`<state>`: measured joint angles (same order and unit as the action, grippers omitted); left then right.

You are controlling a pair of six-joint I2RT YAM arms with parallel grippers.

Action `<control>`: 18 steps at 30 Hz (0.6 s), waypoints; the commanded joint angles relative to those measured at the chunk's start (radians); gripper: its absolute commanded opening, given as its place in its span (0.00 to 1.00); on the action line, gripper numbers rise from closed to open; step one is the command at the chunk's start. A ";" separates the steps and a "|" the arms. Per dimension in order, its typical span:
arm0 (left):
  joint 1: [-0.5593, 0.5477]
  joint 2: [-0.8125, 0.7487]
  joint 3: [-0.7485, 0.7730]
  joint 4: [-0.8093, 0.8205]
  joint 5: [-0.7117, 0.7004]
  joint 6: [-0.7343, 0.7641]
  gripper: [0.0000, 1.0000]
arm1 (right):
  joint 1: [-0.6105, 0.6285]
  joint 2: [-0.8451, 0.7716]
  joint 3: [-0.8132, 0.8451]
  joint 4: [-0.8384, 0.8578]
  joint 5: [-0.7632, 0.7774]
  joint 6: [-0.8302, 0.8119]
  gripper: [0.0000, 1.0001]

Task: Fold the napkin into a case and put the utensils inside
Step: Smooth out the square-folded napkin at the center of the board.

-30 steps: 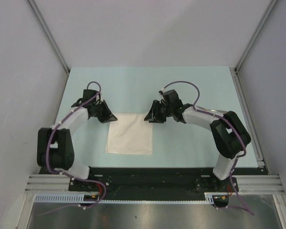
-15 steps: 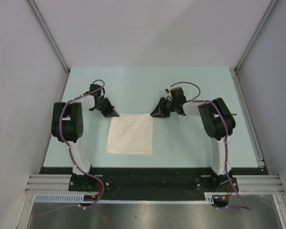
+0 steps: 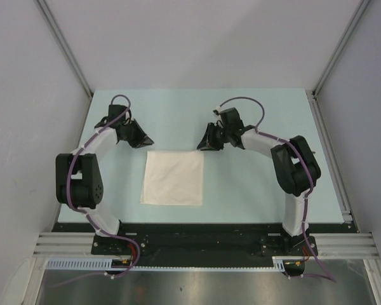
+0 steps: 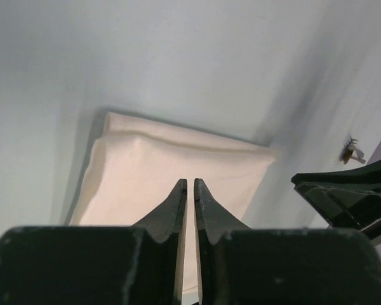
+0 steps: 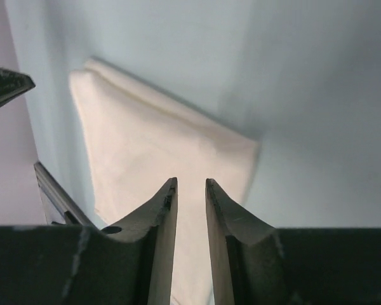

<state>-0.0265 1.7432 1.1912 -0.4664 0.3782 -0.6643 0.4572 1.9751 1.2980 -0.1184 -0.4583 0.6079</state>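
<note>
The napkin [image 3: 173,178] lies flat on the light blue table as a white square; its far edge shows a slight ridge in the left wrist view [image 4: 178,159]. My left gripper [image 3: 149,141] hovers just beyond the far left corner, its jaws [image 4: 190,182] parted by a narrow slit with nothing between them. At the far right corner my right gripper [image 3: 200,147] stands open and empty, above the napkin [image 5: 159,140] in its own view [image 5: 190,181]. No case is in view; utensils are partly in view at the table's right side.
The table [image 3: 260,184] is bounded by grey walls on three sides, with a metal rail [image 3: 330,159] along its right edge. Both arm bases sit on the black bar [image 3: 197,244] at the near edge.
The left gripper has pulled back from the napkin's far left corner and its jaws have parted slightly. The right gripper narrowed, then backed off a little from the far right corner.
</note>
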 commanded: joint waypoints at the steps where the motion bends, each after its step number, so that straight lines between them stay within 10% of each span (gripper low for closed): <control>1: 0.000 -0.041 -0.042 0.015 0.034 0.012 0.12 | 0.058 -0.004 0.063 0.062 -0.039 0.029 0.30; 18: -0.003 0.113 -0.013 0.049 -0.039 0.029 0.12 | -0.061 0.225 0.127 0.122 -0.053 -0.052 0.31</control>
<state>-0.0193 1.9194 1.1740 -0.4526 0.3950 -0.6617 0.4217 2.1708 1.3811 0.0132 -0.5579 0.6258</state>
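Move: The left hand hovers near the square-folded napkin's far left corner, which lies about 2 cm to the left, level fore and aft and 7 cm below; the napkin's middle is some 10 cm back and 7 cm to the right. The right hand has the far right corner roughly 2 cm ahead and 4 cm below, level sideways, with the napkin's middle about 8 cm back and 9 cm to the left. Down after a small rise, the left hand drops about 8 cm and eases back a little, tilting forward some 10 degrees, to bring its nearly shut fingertips onto the napkin's far edge beside the left corner. The right hand lifts and swings left over the napkin, then comes down about 6 cm while sweeping forward and right to the far right corner, its part-open fingers held as they are. ##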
